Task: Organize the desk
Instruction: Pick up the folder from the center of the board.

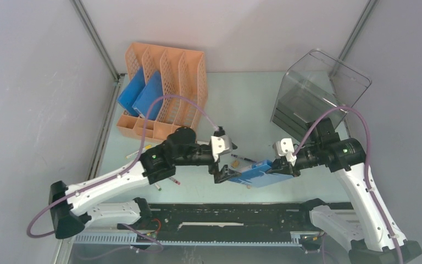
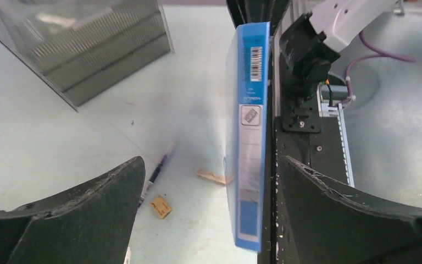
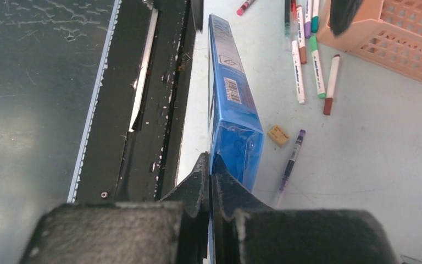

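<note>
A blue folder (image 1: 255,175) hangs edge-on just above the pale green desk (image 1: 242,104), near its front rail. My right gripper (image 1: 279,166) is shut on the folder's right end; in the right wrist view the jaws (image 3: 210,162) pinch the thin cover of the folder (image 3: 231,104). My left gripper (image 1: 223,175) is open at the folder's left end. In the left wrist view the folder (image 2: 250,137) stands between the wide fingers (image 2: 211,160), closer to the right finger (image 2: 351,214) and apart from it.
An orange file rack (image 1: 165,88) with two blue folders (image 1: 140,93) stands back left, a clear drawer box (image 1: 313,93) back right. Several markers (image 3: 302,44), a purple pen (image 3: 291,159), an eraser (image 3: 278,135) and a wooden clip (image 2: 213,176) lie under and beside the folder. The black rail (image 1: 225,217) runs along the front.
</note>
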{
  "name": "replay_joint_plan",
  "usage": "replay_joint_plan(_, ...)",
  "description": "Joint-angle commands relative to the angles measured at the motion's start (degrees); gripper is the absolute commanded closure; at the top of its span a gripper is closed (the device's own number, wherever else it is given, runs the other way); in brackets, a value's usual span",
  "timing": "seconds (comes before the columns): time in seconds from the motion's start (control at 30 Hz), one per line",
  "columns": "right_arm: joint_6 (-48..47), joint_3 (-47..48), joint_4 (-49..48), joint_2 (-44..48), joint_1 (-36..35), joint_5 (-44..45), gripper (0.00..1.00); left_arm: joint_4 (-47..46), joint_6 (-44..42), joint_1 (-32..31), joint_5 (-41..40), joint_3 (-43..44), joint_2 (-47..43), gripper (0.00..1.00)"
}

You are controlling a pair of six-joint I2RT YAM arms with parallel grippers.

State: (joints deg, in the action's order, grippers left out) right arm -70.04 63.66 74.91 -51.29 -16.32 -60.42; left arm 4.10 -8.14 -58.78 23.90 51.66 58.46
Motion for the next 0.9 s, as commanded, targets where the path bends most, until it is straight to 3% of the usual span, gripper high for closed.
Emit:
replay_joint_plan(0.0, -4.0, -0.2, 0.9, 0.4, -1.0, -1.4, 1.00, 6.2, -3.4, -2.0, -2.4, 5.9, 5.4, 0.00)
replay_joint_plan(0.33, -3.1, -0.7, 0.0, 0.4, -1.7, -0.6, 1.00, 9.0, -2.0, -5.2, -3.7, 11.2, 14.0, 0.05)
replay_joint_plan(0.63, -2.7, -0.7, -0.2, 0.4, -2.1, -0.2, 1.00, 13.8, -1.9, -6.2, -4.7, 16.6, 20.4, 0.22)
replay_joint_plan(0.8, -2.7, -0.7, -0.3, 0.3, -2.4, -0.1, 1.00, 15.7, -2.2, -6.2, -3.3, 18.4, 22.4, 0.48)
replay_joint_plan(0.87, -2.7, -0.7, -0.2, 0.2, -2.5, -0.1, 1.00, 16.6, -2.4, -6.2, -2.8, 19.2, 23.2, 0.66)
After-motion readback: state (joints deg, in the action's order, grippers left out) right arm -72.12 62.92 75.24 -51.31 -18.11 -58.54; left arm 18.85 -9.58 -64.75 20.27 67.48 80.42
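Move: The blue folder, already off the table in my right hand, has its middle about 10 cm to the right of my left hand, 2 cm back and some 8 cm lower; its free end points at that hand. From my right hand, the folder's middle is about 2 cm left, 2 cm back and 5 cm below. On the table some 24 cm below my left hand, the tan cube lies 9 cm ahead and 1 cm right, the wooden block 2 cm ahead and 8 cm right. My left hand sinks about 7 cm while reaching some 5 cm to the right, tipping its fingers roughly 20 degrees further down, so that they straddle the folder's free end. Starting wide open, they close to about half, coming up against the folder from both sides, while my right hand stays nearly still and keeps its pinch on the other end. ##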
